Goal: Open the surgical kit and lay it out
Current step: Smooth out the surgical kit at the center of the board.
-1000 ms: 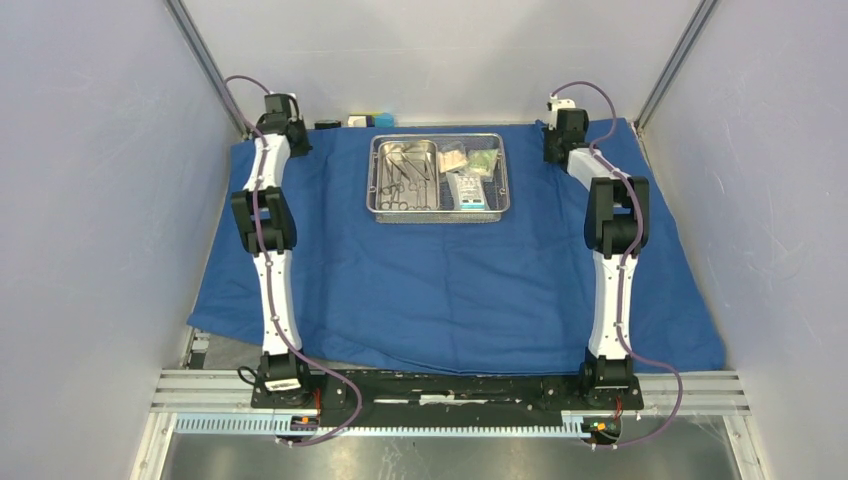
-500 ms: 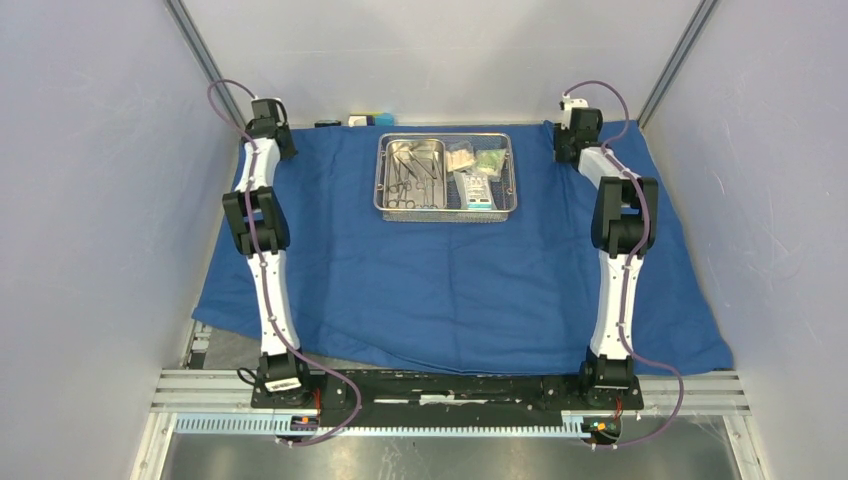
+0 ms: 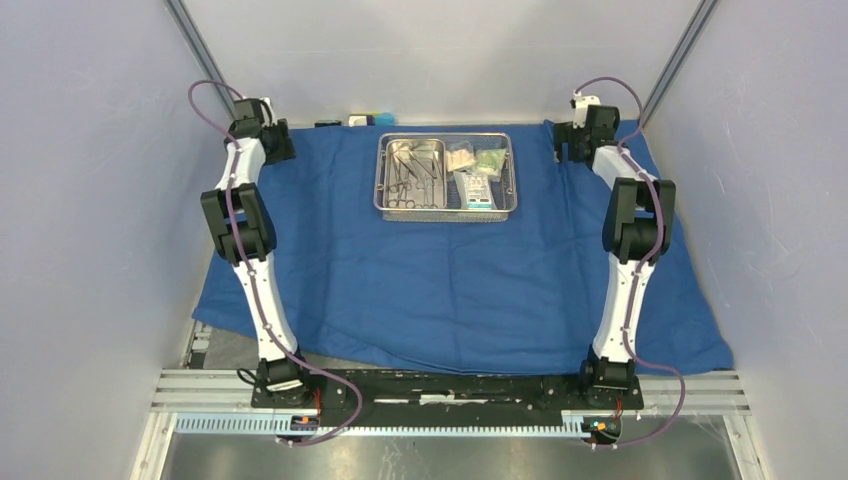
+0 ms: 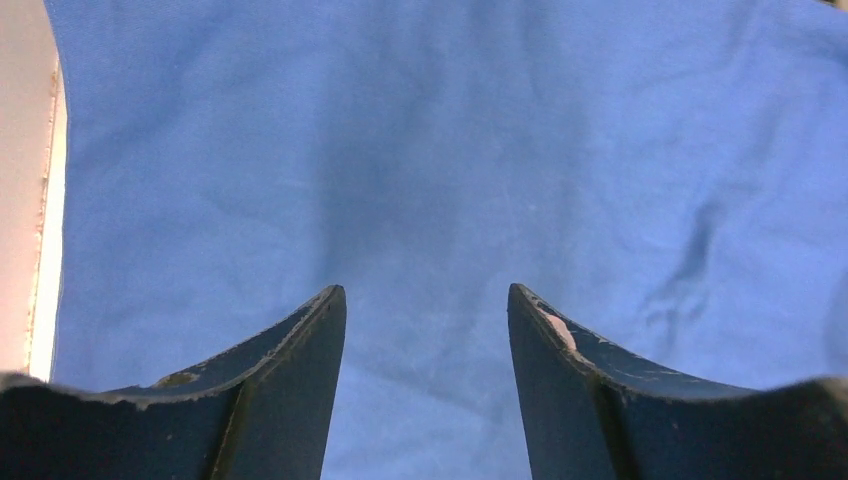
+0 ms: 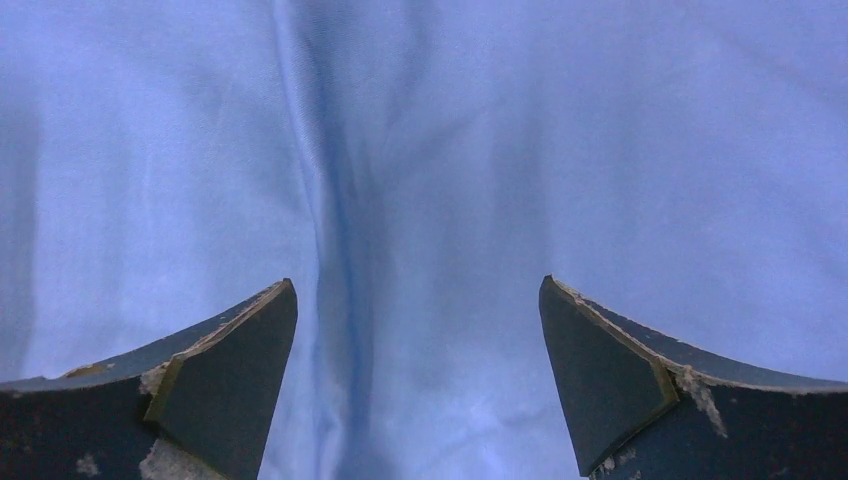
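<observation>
The blue cloth wrap [image 3: 450, 280] lies spread flat over the table. On its far middle stands the steel mesh tray [image 3: 447, 212], holding an inner pan with scissor-like instruments [image 3: 412, 172] on the left and small clear packets [image 3: 473, 172] on the right. My left gripper [image 3: 262, 135] is at the cloth's far left corner, open, with only cloth [image 4: 420, 180] below its fingers [image 4: 300, 380]. My right gripper [image 3: 582, 135] is at the far right corner, open wide over a crease in the cloth [image 5: 340, 250], nothing between its fingers [image 5: 610, 370].
Grey walls close in on both sides and behind. Small objects [image 3: 365, 120] sit at the back edge behind the tray. The cloth overhangs the near right corner [image 3: 700, 345]. A pale table edge [image 4: 25, 200] shows left of the cloth in the left wrist view.
Both grippers have let go of the cloth's far corners and opened. The arms spread outward and slightly up; the tray shifted slightly right.
</observation>
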Tool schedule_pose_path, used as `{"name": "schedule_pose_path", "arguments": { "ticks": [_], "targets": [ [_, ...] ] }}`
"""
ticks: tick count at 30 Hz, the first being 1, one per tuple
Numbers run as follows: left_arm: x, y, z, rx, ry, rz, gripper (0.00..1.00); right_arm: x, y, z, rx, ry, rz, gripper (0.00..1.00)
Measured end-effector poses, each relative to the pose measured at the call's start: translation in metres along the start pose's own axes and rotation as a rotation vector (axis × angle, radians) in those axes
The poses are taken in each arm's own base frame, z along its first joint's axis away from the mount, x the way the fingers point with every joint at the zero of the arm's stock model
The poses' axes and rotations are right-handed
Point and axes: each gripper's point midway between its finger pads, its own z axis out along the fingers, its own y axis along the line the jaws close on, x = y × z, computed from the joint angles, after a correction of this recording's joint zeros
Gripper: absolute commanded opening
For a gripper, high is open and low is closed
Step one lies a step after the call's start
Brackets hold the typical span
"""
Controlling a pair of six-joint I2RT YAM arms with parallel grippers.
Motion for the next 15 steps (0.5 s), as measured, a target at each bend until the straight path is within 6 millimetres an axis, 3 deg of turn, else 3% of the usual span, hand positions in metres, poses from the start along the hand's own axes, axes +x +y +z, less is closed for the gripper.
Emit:
{"name": "schedule_pose_path", "arguments": {
  "ticks": [2,7,11,15],
  "targets": [
    [-0.003,-0.002,-0.012,0.027,-0.014,-0.003,0.8,-0.006,0.0,-0.013,-0.006,-0.014,-0.011,0.98],
    [-0.013,-0.021,-0.03,0.111,-0.047,0.008,0.85,-0.024,-0.003,-0.044,-0.015,-0.065,-0.031,0.98],
    [-0.007,-0.033,-0.03,0.128,-0.017,0.057,0.86,-0.03,-0.004,-0.052,-0.021,-0.086,-0.042,0.98],
    [-0.005,-0.035,-0.017,0.117,0.014,0.119,0.87,-0.013,-0.004,-0.05,-0.03,-0.051,-0.045,0.98]
  ]
}}
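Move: The left hand is about 4 cm above the drape. Its nearest upright crease lies some 11 cm to the right, level with the hand, and the black box is about 13 cm right and 7 cm farther out. The right hand hangs about 3 cm over the drape, with a raised fold 3 cm to its left, level with it. The tray's middle is roughly 35 cm left of that hand and 8 cm back. Rightward, towards the crease, the open left hand travels about 3.5 cm, rising some 3 cm and then starting to sink, while it turns about 10 degrees clockwise and its fingers open wider. The right hand, already wide open, rises about 5 cm beside the fold and draws back some 3 cm, dipping slightly at the end. Both are empty. ##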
